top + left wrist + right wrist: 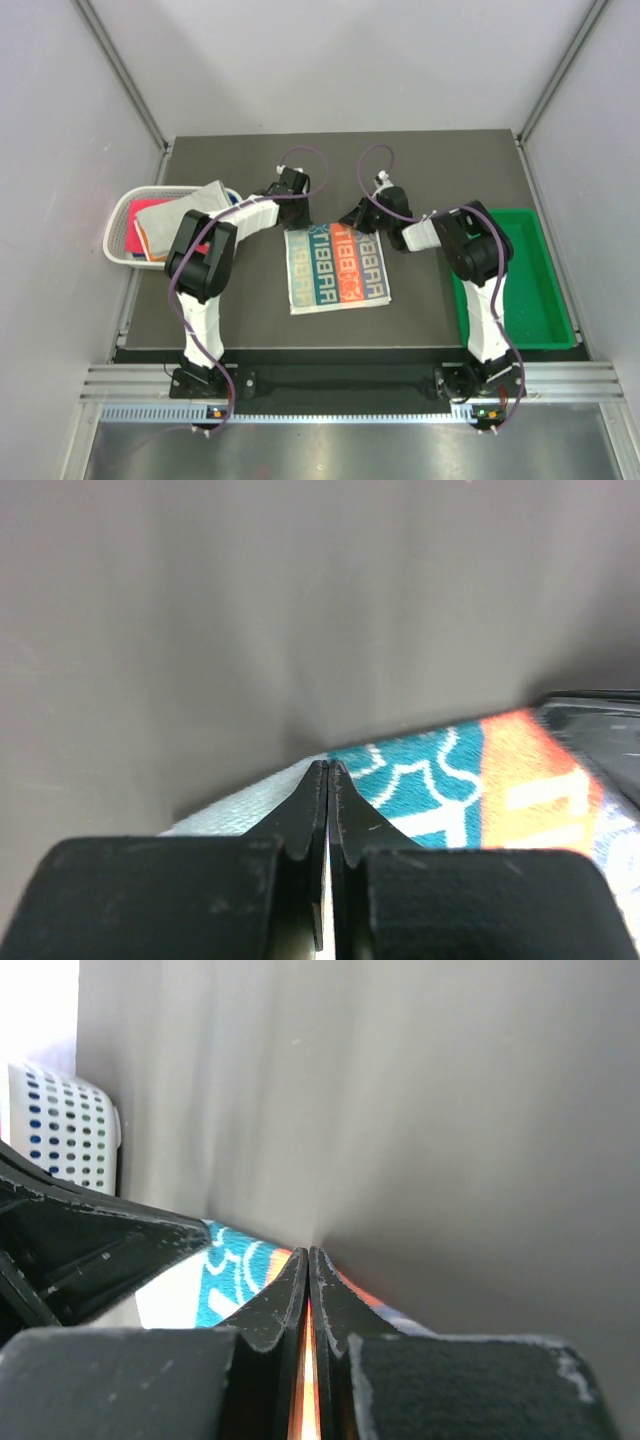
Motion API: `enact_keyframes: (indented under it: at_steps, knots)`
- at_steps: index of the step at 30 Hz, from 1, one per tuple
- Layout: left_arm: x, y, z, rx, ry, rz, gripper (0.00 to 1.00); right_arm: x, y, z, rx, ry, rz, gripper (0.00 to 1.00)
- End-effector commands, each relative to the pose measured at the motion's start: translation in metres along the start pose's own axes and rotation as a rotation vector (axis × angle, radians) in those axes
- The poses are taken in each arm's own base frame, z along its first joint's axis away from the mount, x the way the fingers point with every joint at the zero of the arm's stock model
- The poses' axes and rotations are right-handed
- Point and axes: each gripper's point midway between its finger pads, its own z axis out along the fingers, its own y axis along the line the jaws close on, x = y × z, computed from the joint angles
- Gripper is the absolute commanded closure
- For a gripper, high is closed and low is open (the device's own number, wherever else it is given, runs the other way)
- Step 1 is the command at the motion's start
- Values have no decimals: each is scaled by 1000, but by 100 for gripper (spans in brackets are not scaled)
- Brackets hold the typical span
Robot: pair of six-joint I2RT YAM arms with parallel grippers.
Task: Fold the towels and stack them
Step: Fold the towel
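Observation:
A white towel printed with teal, orange and grey letters lies spread flat in the middle of the dark table. My left gripper is down at its far edge, where the pale and teal stripes meet, and my right gripper at the orange stripe on the same edge. In the left wrist view the gripper is shut, its tips pinching the towel's edge. The right wrist view shows that gripper shut too, with orange cloth in the slit and the towel below. More towels, grey, pink-red and orange, lie in the basket.
The white mesh basket stands at the table's left edge, just left of my left arm, and shows in the right wrist view as well. A green plastic tray sits at the right edge. Pale walls enclose the table.

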Motion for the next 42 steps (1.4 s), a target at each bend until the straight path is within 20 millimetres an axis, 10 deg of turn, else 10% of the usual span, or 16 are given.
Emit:
enact_keyframes:
  at_steps: [1,16,28,42]
  knots:
    - [-16,24,-3,-114,-49,33,100,-16,-15,-12,12,-49,-13,99]
    - [-34,62,-17,-293,-100,72,98,-46,-45,-43,32,-92,15,99]
    - [-64,55,-65,-257,-209,-3,54,-87,-39,-76,91,-145,-15,81]
    - [-1,47,-54,-103,-76,-36,51,-60,-51,-101,352,-25,-217,63]
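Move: Both shut grippers stand at the towel's far edge, practically at cloth height. For the left hand the towel's far-left corner lies about 6 cm to its left and 1 cm back; for the right hand the far-right corner is some 11 cm to its right, level with it. The towel's middle is around 13 cm back from the left hand and 9 cm to its right. The white basket is centred roughly 41 cm to the left hand's left. With shut fingertips at the towel's far edge, the hands sweep apart at table height towards its corners, the left about 7 cm leftward, rolling its left side up, the right some 8 cm rightward. Both then open part-way and rise, the right carrying on rightward to about 12 cm in all, before drawing back and sinking again over the far corners. ##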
